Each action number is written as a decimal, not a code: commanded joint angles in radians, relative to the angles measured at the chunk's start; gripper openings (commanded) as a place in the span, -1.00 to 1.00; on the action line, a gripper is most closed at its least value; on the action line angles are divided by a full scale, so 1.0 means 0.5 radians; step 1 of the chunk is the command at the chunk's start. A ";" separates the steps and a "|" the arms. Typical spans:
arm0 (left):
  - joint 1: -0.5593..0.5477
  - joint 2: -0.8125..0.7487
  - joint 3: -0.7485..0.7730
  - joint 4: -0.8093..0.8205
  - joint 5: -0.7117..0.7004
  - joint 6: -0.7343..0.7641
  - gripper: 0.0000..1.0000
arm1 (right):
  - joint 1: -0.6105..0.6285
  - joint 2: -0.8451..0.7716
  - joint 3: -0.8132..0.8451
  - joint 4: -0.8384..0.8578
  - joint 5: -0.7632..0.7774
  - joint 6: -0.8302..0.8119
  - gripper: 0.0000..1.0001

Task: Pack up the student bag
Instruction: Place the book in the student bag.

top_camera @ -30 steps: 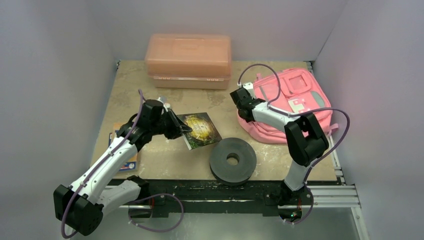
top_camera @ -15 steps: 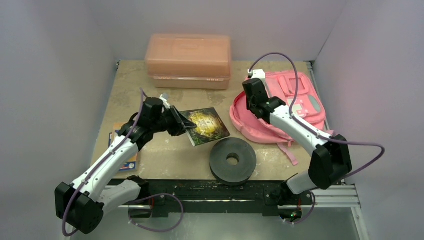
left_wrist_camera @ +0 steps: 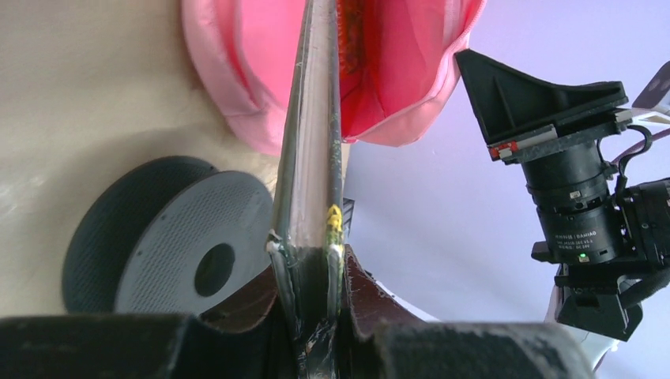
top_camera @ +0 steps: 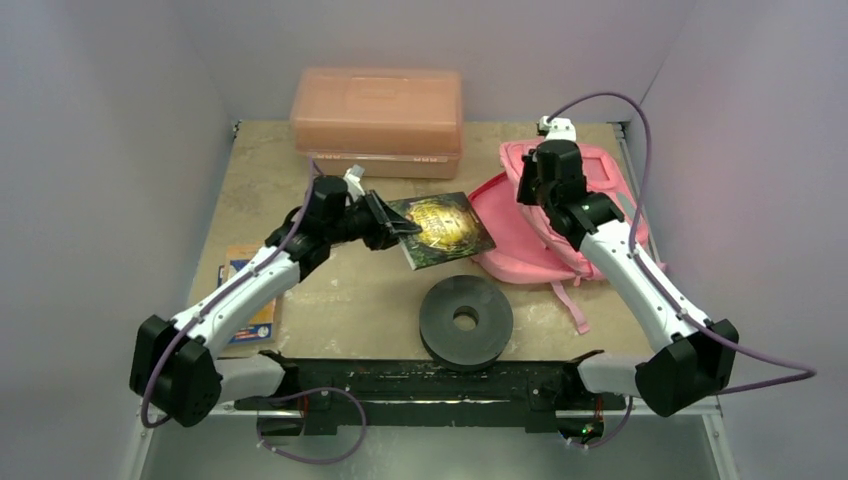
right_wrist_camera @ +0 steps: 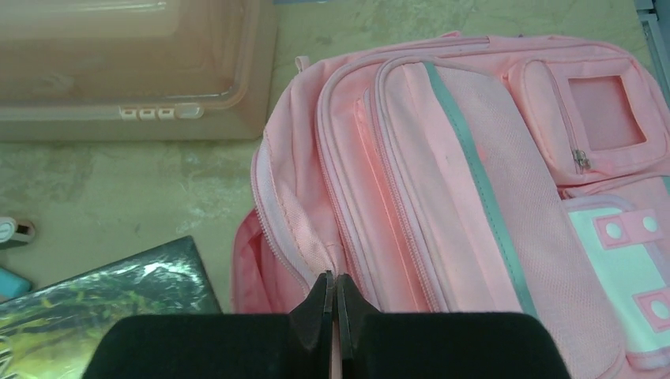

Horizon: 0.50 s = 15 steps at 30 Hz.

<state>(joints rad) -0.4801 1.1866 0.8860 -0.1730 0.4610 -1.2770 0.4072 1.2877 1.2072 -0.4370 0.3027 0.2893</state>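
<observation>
The student bag (top_camera: 520,245) is soft pink fabric and lies at the right of the table with its main compartment gaping toward the left. My right gripper (top_camera: 527,193) is shut on the bag's upper flap beside the zipper and holds it up; in the right wrist view the jaws (right_wrist_camera: 333,280) pinch the pink fabric (right_wrist_camera: 474,158). My left gripper (top_camera: 398,226) is shut on a dark book with a gold-green cover (top_camera: 442,228), held off the table, its far edge at the bag's mouth. In the left wrist view the book (left_wrist_camera: 312,158) runs edge-on toward the pink opening (left_wrist_camera: 387,71).
A rigid salmon plastic box (top_camera: 377,118) stands at the back. A black filament spool (top_camera: 466,320) lies near the front edge, just below the held book. A thin booklet (top_camera: 252,310) lies at the left under my left arm. Walls close in on both sides.
My left gripper carried the book to the right and farther back, up to the bag. My right gripper rose with the flap, and the bag's mouth opened wider.
</observation>
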 commanded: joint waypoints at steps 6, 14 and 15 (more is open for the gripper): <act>-0.256 0.763 0.599 0.851 -0.038 -0.069 -1.00 | -0.047 -0.167 0.119 0.150 -0.200 0.102 -1.00; -0.464 1.599 1.287 0.928 -0.044 -0.260 -1.00 | -0.049 -0.201 0.108 0.148 -0.236 0.110 -1.00; -0.491 1.672 1.382 0.927 -0.071 -0.262 -1.00 | -0.050 -0.202 0.103 0.148 -0.245 0.118 -1.00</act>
<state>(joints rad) -0.6750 1.9423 1.4185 0.1486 0.4286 -1.3525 0.3786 1.2499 1.2125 -0.4511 0.2230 0.3214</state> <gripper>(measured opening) 0.151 0.008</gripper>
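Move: The green book, already pinched by its near end in the left hand, is bound for the open mouth of the pink bag, some 22 cm to that hand's right, 10 cm ahead and 12 cm below. The raised flap's edge is about 25 cm right, 11 cm ahead and 2 cm above; the grey spool is 13 cm right, 8 cm back and 20 cm below. For the right hand, gripping that flap edge, the mouth lies level ahead, 3 cm left and 13 cm below. The green book is swept far end first into the bag's mouth, under the raised flap: the left hand carries it about 17 cm right and 10 cm forward, dipping some 3 cm in the later part while turning slightly clockwise, fingers still shut on it. The right fingers keep their pinch on the flap's edge, holding it up with barely a 1 cm lift. ##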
